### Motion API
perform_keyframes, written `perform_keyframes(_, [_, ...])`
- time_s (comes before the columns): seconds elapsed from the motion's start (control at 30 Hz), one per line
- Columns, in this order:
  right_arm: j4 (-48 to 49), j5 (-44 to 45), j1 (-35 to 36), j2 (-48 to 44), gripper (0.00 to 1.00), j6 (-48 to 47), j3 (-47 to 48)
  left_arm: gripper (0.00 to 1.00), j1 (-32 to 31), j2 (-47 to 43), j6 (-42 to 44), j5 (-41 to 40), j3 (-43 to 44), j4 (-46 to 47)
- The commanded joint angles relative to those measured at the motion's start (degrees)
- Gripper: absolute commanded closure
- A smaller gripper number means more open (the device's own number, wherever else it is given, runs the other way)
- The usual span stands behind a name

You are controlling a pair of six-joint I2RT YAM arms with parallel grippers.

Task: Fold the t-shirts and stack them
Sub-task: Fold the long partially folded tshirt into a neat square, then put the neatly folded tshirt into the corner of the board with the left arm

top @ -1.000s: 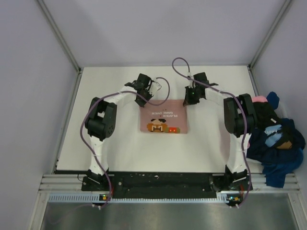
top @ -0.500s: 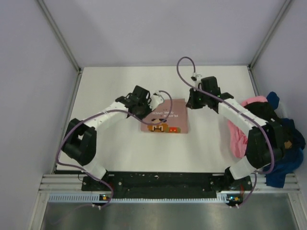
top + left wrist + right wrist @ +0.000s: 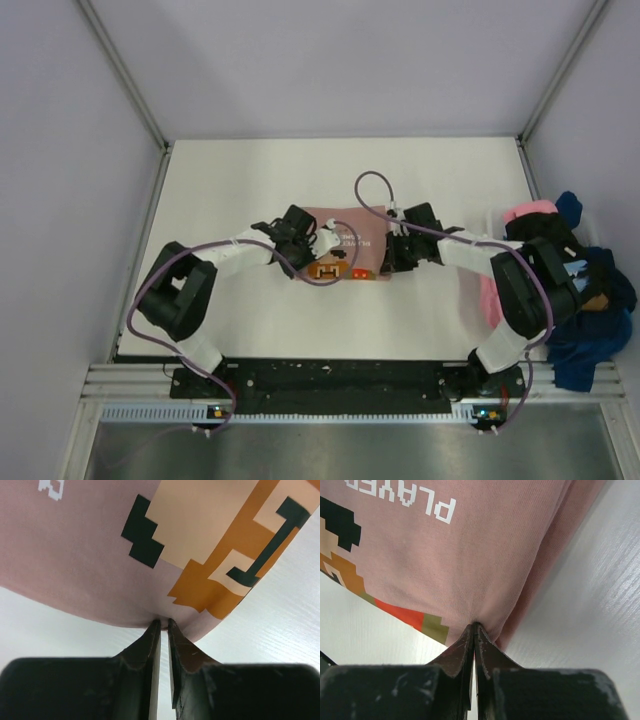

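Observation:
The dusty rose-pink t-shirt (image 3: pixel 350 240) with an orange-brown pixel figure lies folded at the table's middle. My left gripper (image 3: pixel 303 262) is shut on its near left edge; in the left wrist view the fingertips (image 3: pixel 161 625) pinch the cloth (image 3: pixel 90 555) beside the figure. My right gripper (image 3: pixel 388 262) is shut on its near right edge; in the right wrist view the fingertips (image 3: pixel 474 627) pinch the cloth (image 3: pixel 485 550) below white lettering. Both held edges are down at the table.
A heap of other shirts, bright pink (image 3: pixel 530 212), navy (image 3: pixel 585 300) and black (image 3: pixel 550 235), hangs over the table's right edge (image 3: pixel 522 175). Grey walls stand at the left, back and right.
Both grippers have come nearer, from the shirt's far corners to its near edge. The shirt is still about the same folded shape.

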Motion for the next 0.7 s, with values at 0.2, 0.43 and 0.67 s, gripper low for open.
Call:
perform_keyframes(0.2, [-4.4,4.3,-0.6,-11.7,0.75,0.3,0.6,0.66,6.2,-9.5,-12.8,3.2,3.9,-1.1])
perform_keyframes(0.43, [-7.3,7.6,-0.8,-12.9,0.50,0.1,3.1,0.44,15.3,-3.4,-28.2,17.5,8.2,1.2])
perform_keyframes(0.67, [-8.2,9.3,-0.9,-13.5,0.48,-0.7,2.4,0.42,15.3,7.4,-33.9,20.6,12.5,0.9])
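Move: The folded pink t-shirt lies as a roughly 26 by 19 cm block, its middle about 8 cm ahead of the left hand and 13 cm to its right; from the right hand it is some 9 cm ahead and 12 cm left. Both fingertips are already at its near corners. The face print is about 9 cm right and 1 cm ahead of the left hand. Loose pink cloth hangs over the basket, some 28 cm right and 7 cm back of the right hand. The shirt's near corners come free as both hands lift off and their fingers open to about half. The left goes up some 7 cm while swinging forward about 6 cm along the left edge, turning some 30 degrees counter-clockwise with its fingers tilting rightward, then starts sinking. The right rises nearly 6 cm, drifting a little right, and hovers by its corner. ##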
